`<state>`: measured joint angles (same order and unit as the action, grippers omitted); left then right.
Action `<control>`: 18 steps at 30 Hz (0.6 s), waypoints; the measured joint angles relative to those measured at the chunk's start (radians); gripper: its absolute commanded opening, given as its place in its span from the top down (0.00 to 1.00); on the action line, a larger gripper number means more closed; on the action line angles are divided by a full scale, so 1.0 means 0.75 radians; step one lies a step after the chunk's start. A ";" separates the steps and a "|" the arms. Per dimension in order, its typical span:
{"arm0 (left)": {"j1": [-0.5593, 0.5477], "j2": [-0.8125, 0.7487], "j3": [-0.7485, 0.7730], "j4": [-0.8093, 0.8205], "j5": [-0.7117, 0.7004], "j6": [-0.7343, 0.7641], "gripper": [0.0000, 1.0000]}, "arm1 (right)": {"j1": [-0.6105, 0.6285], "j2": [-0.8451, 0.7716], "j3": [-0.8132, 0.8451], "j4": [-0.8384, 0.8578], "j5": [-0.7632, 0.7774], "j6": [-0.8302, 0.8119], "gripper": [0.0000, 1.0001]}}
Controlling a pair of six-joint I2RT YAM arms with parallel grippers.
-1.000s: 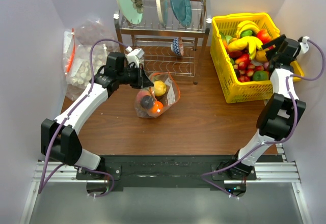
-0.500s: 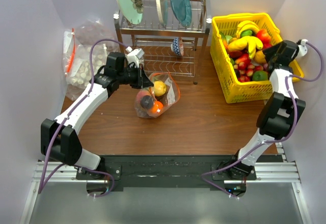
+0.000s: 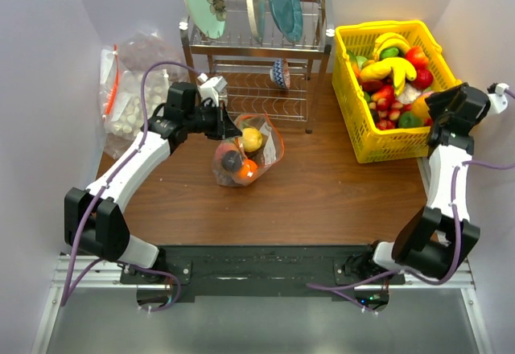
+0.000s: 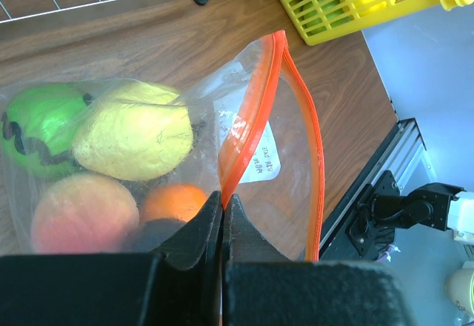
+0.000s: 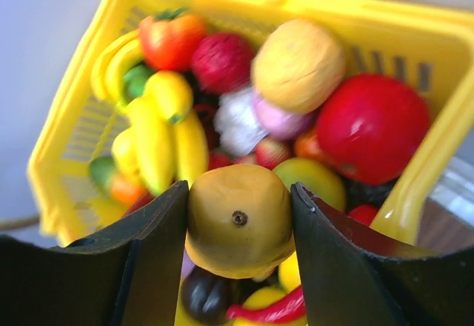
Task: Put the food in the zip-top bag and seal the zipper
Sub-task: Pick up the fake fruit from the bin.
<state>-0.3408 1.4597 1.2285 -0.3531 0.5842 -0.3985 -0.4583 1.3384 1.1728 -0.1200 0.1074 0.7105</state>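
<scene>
The zip-top bag lies mid-table with its mouth gaping, and the food in it shows through: a yellowish fruit, a green one, a peach-like one and an orange. My left gripper is shut on the orange-red zipper, pinching one lip of the bag's mouth; from above, the left gripper sits at the bag's upper left edge. My right gripper is shut on a yellow-brown toy fruit, held above the yellow basket. From above, the right gripper is over the basket's right side.
The yellow basket, heaped with toy fruit, stands at the back right. A metal dish rack with plates is behind the bag. Clear bags of white lumps lean at the back left.
My right gripper closed on the yellow-brown fruit and drew back toward the basket's right edge, lifting it. The left gripper and the bag have not moved.
</scene>
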 measured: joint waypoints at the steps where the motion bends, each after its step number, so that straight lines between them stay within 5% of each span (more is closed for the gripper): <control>1: 0.001 0.000 0.000 0.001 0.000 -0.001 1.00 | 0.004 -0.022 -0.007 -0.005 -0.033 0.003 0.55; 18: -0.003 0.000 0.000 -0.004 -0.023 -0.003 1.00 | 0.367 -0.235 0.087 -0.175 -0.386 -0.049 0.55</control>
<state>-0.3431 1.4597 1.2285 -0.3561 0.5671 -0.4007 -0.1829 1.1618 1.2385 -0.2516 -0.1818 0.6735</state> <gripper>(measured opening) 0.023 0.557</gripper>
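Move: The right hand already holds an orange-yellow fruit above the yellow bin. The open zip-top bag it is bound for lies about 50 cm to its left, 11 cm back and 16 cm below. The bin's middle is some 5 cm ahead, 4 cm left and 16 cm below; the bananas are about 12 cm ahead, 9 cm left and 8 cm below. From the left hand, which grips the rim, the bag's middle is about 5 cm back, 4 cm right and 12 cm below. Right hand carries the pinched fruit some 18 cm left, rising, turning about 30 degrees counter-clockwise, towards the bag. ##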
